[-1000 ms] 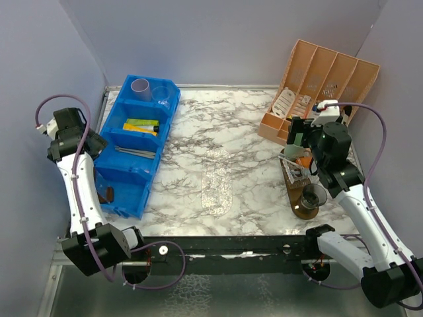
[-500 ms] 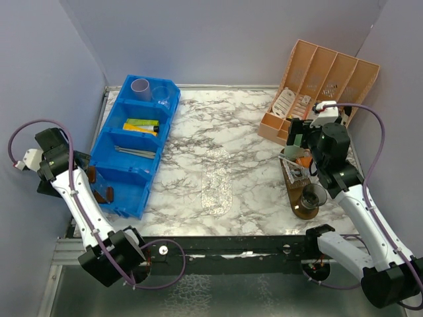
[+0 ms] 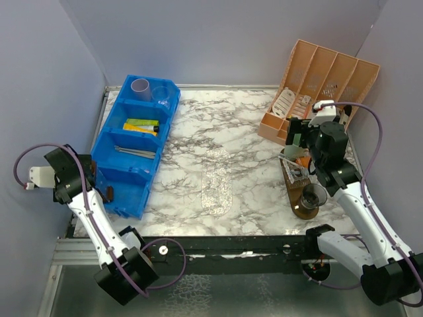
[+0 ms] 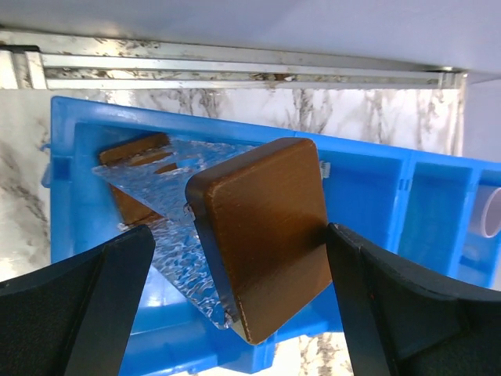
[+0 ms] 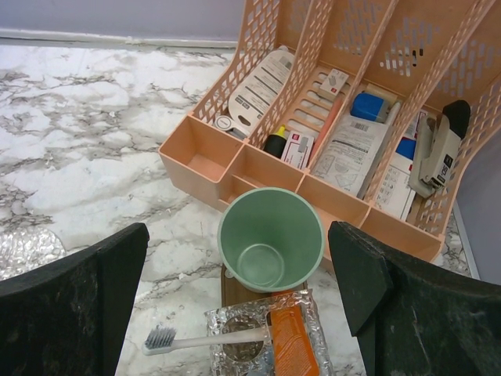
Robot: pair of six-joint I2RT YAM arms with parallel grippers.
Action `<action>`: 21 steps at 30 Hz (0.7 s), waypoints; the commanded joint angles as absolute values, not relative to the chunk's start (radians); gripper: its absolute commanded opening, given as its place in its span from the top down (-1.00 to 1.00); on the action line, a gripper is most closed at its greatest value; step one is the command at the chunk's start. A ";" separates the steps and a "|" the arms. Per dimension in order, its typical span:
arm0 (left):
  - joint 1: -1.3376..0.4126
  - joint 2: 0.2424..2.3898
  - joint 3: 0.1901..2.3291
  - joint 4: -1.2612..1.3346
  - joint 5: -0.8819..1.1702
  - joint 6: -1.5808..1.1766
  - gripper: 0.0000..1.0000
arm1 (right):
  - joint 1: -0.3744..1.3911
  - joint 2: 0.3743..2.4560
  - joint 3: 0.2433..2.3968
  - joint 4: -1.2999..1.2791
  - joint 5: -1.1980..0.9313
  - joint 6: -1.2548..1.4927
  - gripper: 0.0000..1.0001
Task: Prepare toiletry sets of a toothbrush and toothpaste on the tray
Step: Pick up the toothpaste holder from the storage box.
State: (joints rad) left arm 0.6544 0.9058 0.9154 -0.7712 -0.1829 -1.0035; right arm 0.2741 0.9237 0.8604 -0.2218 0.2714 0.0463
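On the right, a wooden tray point(image 3: 305, 211) carries a smoky dark cup point(image 3: 312, 195), a clear textured holder and a mint green cup point(image 5: 270, 239). A toothbrush point(image 5: 207, 339) and an orange tube point(image 5: 291, 348) lie across that holder. My right gripper point(image 5: 239, 235) hangs open above the green cup, touching nothing. At the near end of the blue bin point(image 3: 135, 148), my left gripper point(image 4: 239, 235) stands open around a tilted wooden block point(image 4: 266, 227) with a clear holder on it. Its right finger is at the block's edge and its left finger is apart from it.
The bin's far compartments hold a lilac cup point(image 3: 139, 86), a clear cup point(image 3: 160, 94), green and yellow tubes point(image 3: 142, 125) and thin toothbrushes point(image 3: 135, 152). A peach organiser point(image 3: 320, 82) with boxes and a stapler stands at the back right, just behind the tray.
My left arm has swung outward and down, from beside the bin's middle to its near end. The right arm and the tray's items have not moved.
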 commanded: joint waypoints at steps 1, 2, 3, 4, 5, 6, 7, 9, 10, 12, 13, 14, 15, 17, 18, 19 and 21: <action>0.663 0.823 0.830 -0.679 -0.143 -1.133 -0.81 | 0.279 0.934 0.864 -0.184 0.258 0.031 -1.00; 0.663 0.800 0.812 -0.657 -0.143 -1.156 -0.78 | 0.279 0.935 0.862 -0.185 0.256 0.032 -1.00; 0.663 0.779 0.790 -0.640 -0.140 -1.181 -0.77 | 0.279 0.935 0.861 -0.186 0.253 0.033 -1.00; 0.663 0.757 0.771 -0.631 -0.133 -1.204 -0.75 | 0.278 0.934 0.859 -0.188 0.252 0.034 -1.00; 0.663 0.738 0.752 -0.624 -0.128 -1.234 -0.75 | 0.279 0.934 0.859 -0.190 0.252 0.035 -1.00; 0.663 0.720 0.735 -0.619 -0.122 -1.262 -0.74 | 0.279 0.935 0.859 -0.191 0.252 0.035 -1.00; 0.663 0.702 0.718 -0.614 -0.116 -1.286 -0.73 | 0.279 0.935 0.861 -0.192 0.252 0.037 -1.00; 0.663 0.666 0.689 -0.596 -0.117 -1.325 -0.71 | 0.279 0.935 0.864 -0.192 0.250 0.036 -1.00; 0.663 0.649 0.675 -0.579 -0.122 -1.340 -0.68 | 0.279 0.936 0.864 -0.190 0.249 0.037 -1.00; 0.663 0.616 0.647 -0.538 -0.131 -1.370 -0.62 | 0.279 0.936 0.867 -0.189 0.246 0.037 -1.00; 0.663 0.604 0.627 -0.516 -0.134 -1.382 -0.57 | 0.279 0.937 0.868 -0.190 0.243 0.037 -1.00; 0.663 0.594 0.615 -0.492 -0.135 -1.391 -0.51 | 0.279 0.937 0.870 -0.190 0.241 0.038 -1.00; 0.663 0.588 0.606 -0.472 -0.137 -1.398 -0.43 | 0.279 0.938 0.871 -0.191 0.241 0.037 -1.00; 0.663 0.580 0.597 -0.452 -0.144 -1.405 -0.28 | 0.279 0.938 0.875 -0.190 0.237 0.037 -1.00; 0.663 0.577 0.594 -0.441 -0.148 -1.403 -0.19 | 0.279 0.937 0.877 -0.191 0.236 0.037 -1.00; 0.663 0.575 0.592 -0.432 -0.148 -1.401 -0.07 | 0.279 0.938 0.878 -0.190 0.234 0.037 -1.00; 0.663 0.574 0.592 -0.428 -0.142 -1.400 0.13 | 0.280 0.937 0.879 -0.191 0.233 0.038 -1.00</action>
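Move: The toothpaste holder stands upright right under the left hand. Its brown top is already between the open fingers, about 2 cm below the hand point, and its middle is roughly 8 cm below, 1 cm ahead and 1 cm right. From this hand, the white sticks in the next compartment lie some 14 cm ahead, 10 cm right and 14 cm down; the toothpaste tubes lie about 24 cm ahead, 12 cm right and 13 cm down. From the right hand, the holder is roughly 48 cm left, 11 cm back and 14 cm below. The left hand stays almost in place over the toothpaste holder, easing about 1.5 cm to the right, while the wrist swings the fingers up some 25 degrees from their steep downward slant to point more forward, with a slight counter-clockwise turn. Meanwhile the fingers, nearly wide open at first, close about halfway around the brown top, slowly and then faster, until the fingertips flank it and come up against its two sides. ##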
